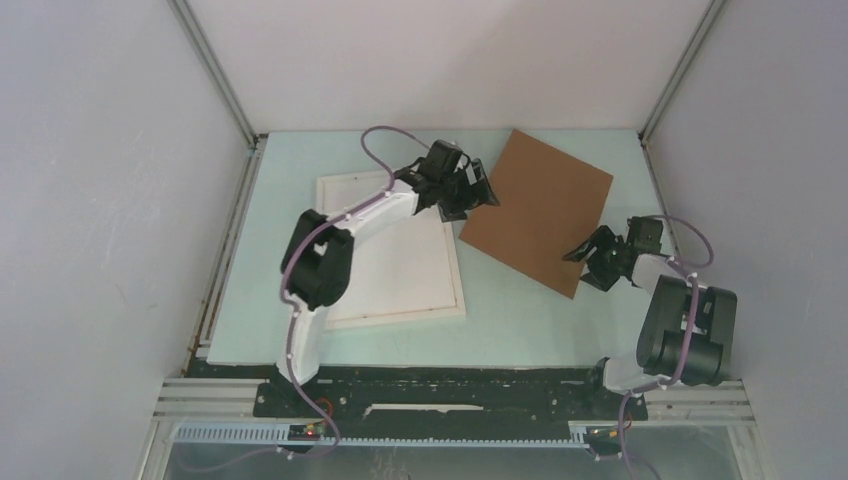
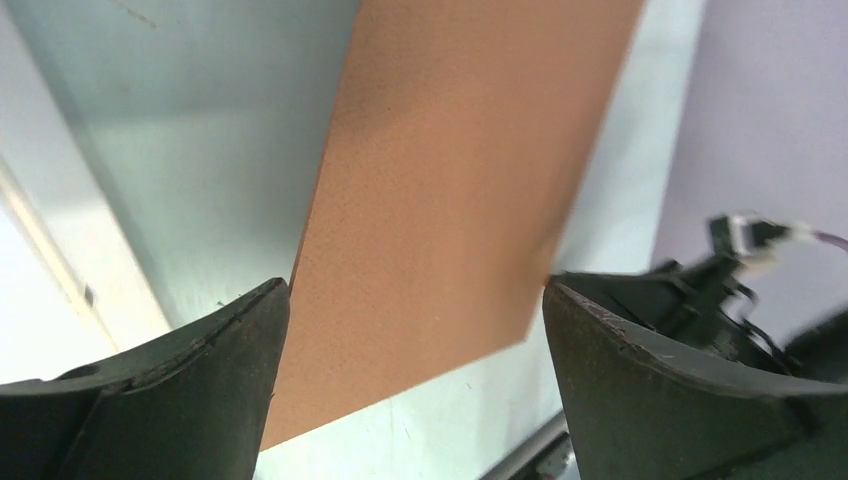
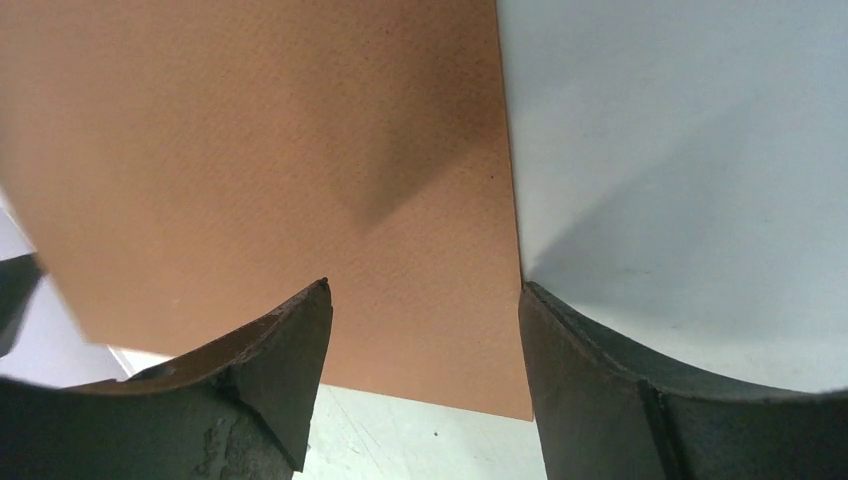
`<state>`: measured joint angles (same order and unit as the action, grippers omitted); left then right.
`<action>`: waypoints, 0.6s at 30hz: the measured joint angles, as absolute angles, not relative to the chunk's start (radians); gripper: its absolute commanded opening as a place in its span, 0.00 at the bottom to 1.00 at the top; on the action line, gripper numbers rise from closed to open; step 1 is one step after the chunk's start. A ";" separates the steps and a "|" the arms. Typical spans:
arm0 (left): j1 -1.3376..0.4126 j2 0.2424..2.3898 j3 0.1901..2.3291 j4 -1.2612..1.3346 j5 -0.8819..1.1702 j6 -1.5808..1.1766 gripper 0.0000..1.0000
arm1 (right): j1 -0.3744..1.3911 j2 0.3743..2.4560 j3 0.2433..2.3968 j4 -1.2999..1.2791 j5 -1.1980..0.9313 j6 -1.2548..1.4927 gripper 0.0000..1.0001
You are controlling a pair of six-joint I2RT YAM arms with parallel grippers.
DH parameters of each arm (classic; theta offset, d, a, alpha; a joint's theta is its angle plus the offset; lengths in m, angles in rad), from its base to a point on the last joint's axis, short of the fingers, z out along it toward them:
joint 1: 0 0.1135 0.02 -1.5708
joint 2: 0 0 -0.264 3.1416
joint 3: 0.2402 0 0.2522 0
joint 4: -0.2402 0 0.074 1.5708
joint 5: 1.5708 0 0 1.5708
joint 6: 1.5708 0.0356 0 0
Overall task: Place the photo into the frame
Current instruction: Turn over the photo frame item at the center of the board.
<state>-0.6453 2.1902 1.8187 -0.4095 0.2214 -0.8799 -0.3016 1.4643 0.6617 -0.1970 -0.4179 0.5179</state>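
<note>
The white frame (image 1: 392,252) lies flat on the left half of the table, its inside plain white. The photo's dark picture shows in no view. My left arm reaches across the frame. Its gripper (image 1: 478,190) stands open at the left corner of a brown backing board (image 1: 540,208). In the left wrist view the board (image 2: 450,180) lies below the wide-apart fingers (image 2: 415,285), with nothing held. My right gripper (image 1: 583,252) is open at the board's near right corner. That corner (image 3: 250,150) lies under its spread fingers (image 3: 423,285).
The pale green table (image 1: 520,320) is boxed in by white walls on three sides. A black rail (image 1: 450,385) with the arm bases runs along the near edge. The board lies turned at an angle, right of the frame.
</note>
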 measured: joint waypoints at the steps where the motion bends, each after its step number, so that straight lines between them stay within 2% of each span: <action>1: -0.646 2.143 1.775 -0.393 0.221 -0.885 0.92 | -0.290 1.464 0.662 -0.197 -0.420 0.517 0.75; 11: -0.638 1.686 1.258 -0.181 0.177 -0.928 0.91 | -0.069 1.462 0.661 -0.179 -0.374 0.501 0.75; 18: -0.591 1.549 0.898 -0.082 0.186 -0.960 0.93 | 0.046 1.467 0.661 -0.146 -0.344 0.500 0.74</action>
<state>-0.5911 1.5486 0.8978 -0.0818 0.1864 -0.9600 0.0460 1.4673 0.6613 -0.1463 -0.3435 0.5003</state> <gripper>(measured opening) 0.941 0.754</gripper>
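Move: The brown board is already caught edgewise between the two wide-apart hands. From the left hand, the frame's middle lies about 20 cm to the left, 9 cm back and 8 below; the frame's right rail is only some 5 cm left and 8 back, and the board's middle 16 cm right and 2 back. From the right hand, the frame's middle is about 45 cm left and 6 ahead, the board's middle 9 left and 14 ahead. With its left finger still against the board's raised left edge, the left hand swings left and back, about 12 cm each way, climbing some 7 cm over the frame's right rail, then sinking about 8 cm above the inside of the frame. The right hand keeps low at the board's right edge and follows about 10 cm to the left, turning nearly 20 degrees counter-clockwise, while both grippers hold their wide opening and keep the board between them. ##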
